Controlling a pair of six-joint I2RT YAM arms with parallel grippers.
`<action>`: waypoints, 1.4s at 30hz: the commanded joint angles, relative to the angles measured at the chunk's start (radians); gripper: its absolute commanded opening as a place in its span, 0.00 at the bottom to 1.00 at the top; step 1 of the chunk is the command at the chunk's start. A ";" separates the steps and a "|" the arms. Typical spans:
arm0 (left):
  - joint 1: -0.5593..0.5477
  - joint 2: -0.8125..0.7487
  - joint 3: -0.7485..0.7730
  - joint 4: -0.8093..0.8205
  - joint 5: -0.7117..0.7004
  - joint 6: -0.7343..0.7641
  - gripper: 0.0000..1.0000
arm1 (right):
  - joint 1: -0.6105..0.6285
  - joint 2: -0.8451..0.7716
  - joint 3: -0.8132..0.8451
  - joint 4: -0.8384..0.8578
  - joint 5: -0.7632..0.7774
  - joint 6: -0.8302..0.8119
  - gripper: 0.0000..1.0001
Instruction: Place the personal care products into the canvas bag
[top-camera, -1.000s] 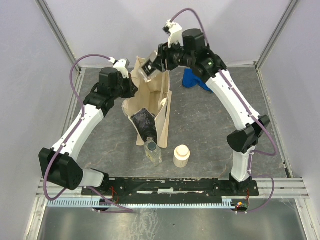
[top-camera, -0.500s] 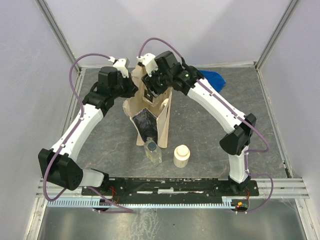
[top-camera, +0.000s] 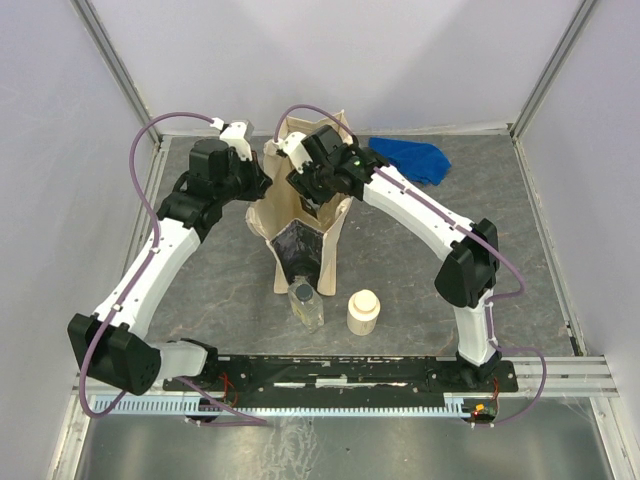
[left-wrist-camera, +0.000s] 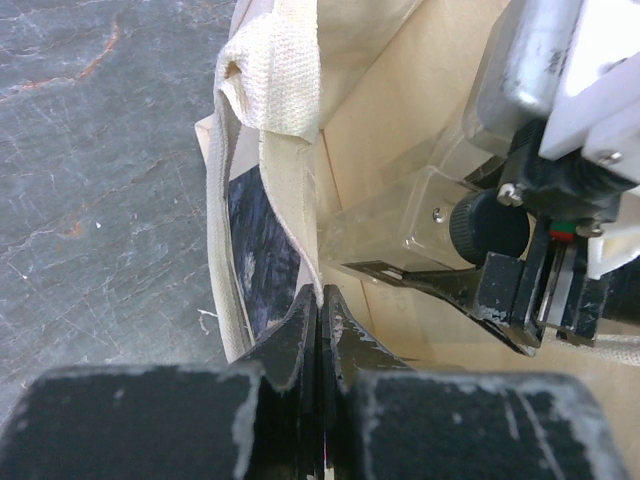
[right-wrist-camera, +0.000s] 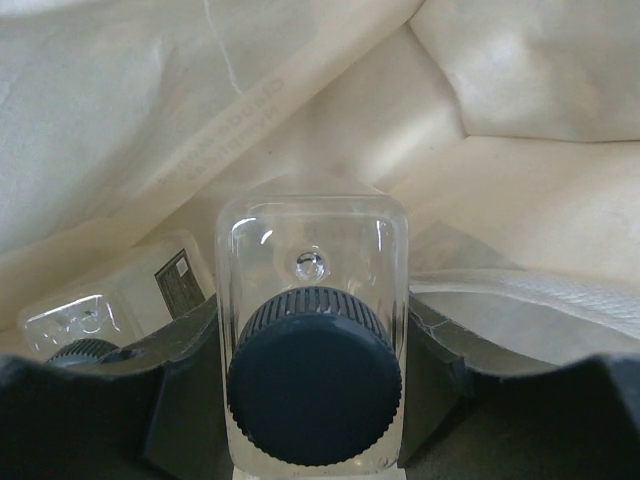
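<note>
The canvas bag (top-camera: 264, 216) stands upright at mid-table, its black patch facing the near edge. My left gripper (top-camera: 262, 186) is shut on the bag's left rim (left-wrist-camera: 300, 180), holding the mouth apart. Inside that mouth, my right gripper (top-camera: 306, 190) is shut on a clear bottle with a dark cap (right-wrist-camera: 312, 330), its fingers (right-wrist-camera: 180, 385) pressing on both sides. The same bottle (left-wrist-camera: 420, 215) shows in the left wrist view. Another clear bottle (right-wrist-camera: 110, 310) lies inside the bag. On the table in front of the bag stand a clear bottle (top-camera: 306, 303) and a cream bottle (top-camera: 362, 312).
A blue cloth (top-camera: 410, 158) lies at the back right, beside the right arm. Grey walls close in the table on three sides. The arms' mounting rail (top-camera: 340, 372) runs along the near edge.
The right arm has moved down, carrying its bottle into the bag's mouth. The left gripper has kept its hold on the rim.
</note>
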 joint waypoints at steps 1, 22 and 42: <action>-0.007 -0.039 -0.014 -0.001 -0.013 0.014 0.03 | 0.004 -0.048 -0.014 0.178 -0.034 0.041 0.00; -0.007 -0.074 -0.094 0.053 -0.036 0.005 0.03 | 0.092 0.020 -0.001 0.000 -0.104 0.050 0.01; -0.007 -0.087 -0.102 0.038 -0.056 0.009 0.03 | 0.091 -0.102 -0.059 0.140 -0.014 0.109 0.93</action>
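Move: From the right hand, which holds the bottle, its landing spot on the canvas bag's floor is about 2 cm back, 5 cm left and 15 cm below. The first bottle in the bag stands some 3 cm back and 10 cm left, 14 cm down; the bag's black panel is about 13 cm back and 3 cm left, 14 cm down. From the left hand on the rim, the landing spot lies roughly 5 cm right, 1 cm back and 20 cm below. Bring the right gripper down about 6 cm into the canvas bag with its bottle, drawing back about 5 cm and left beside the first bottle, fingers tipping some 10 degrees steeper. Open the fingers wide to let the bottle go, then start back up about 2 cm. Keep the bag's rim pinched in the left gripper. ##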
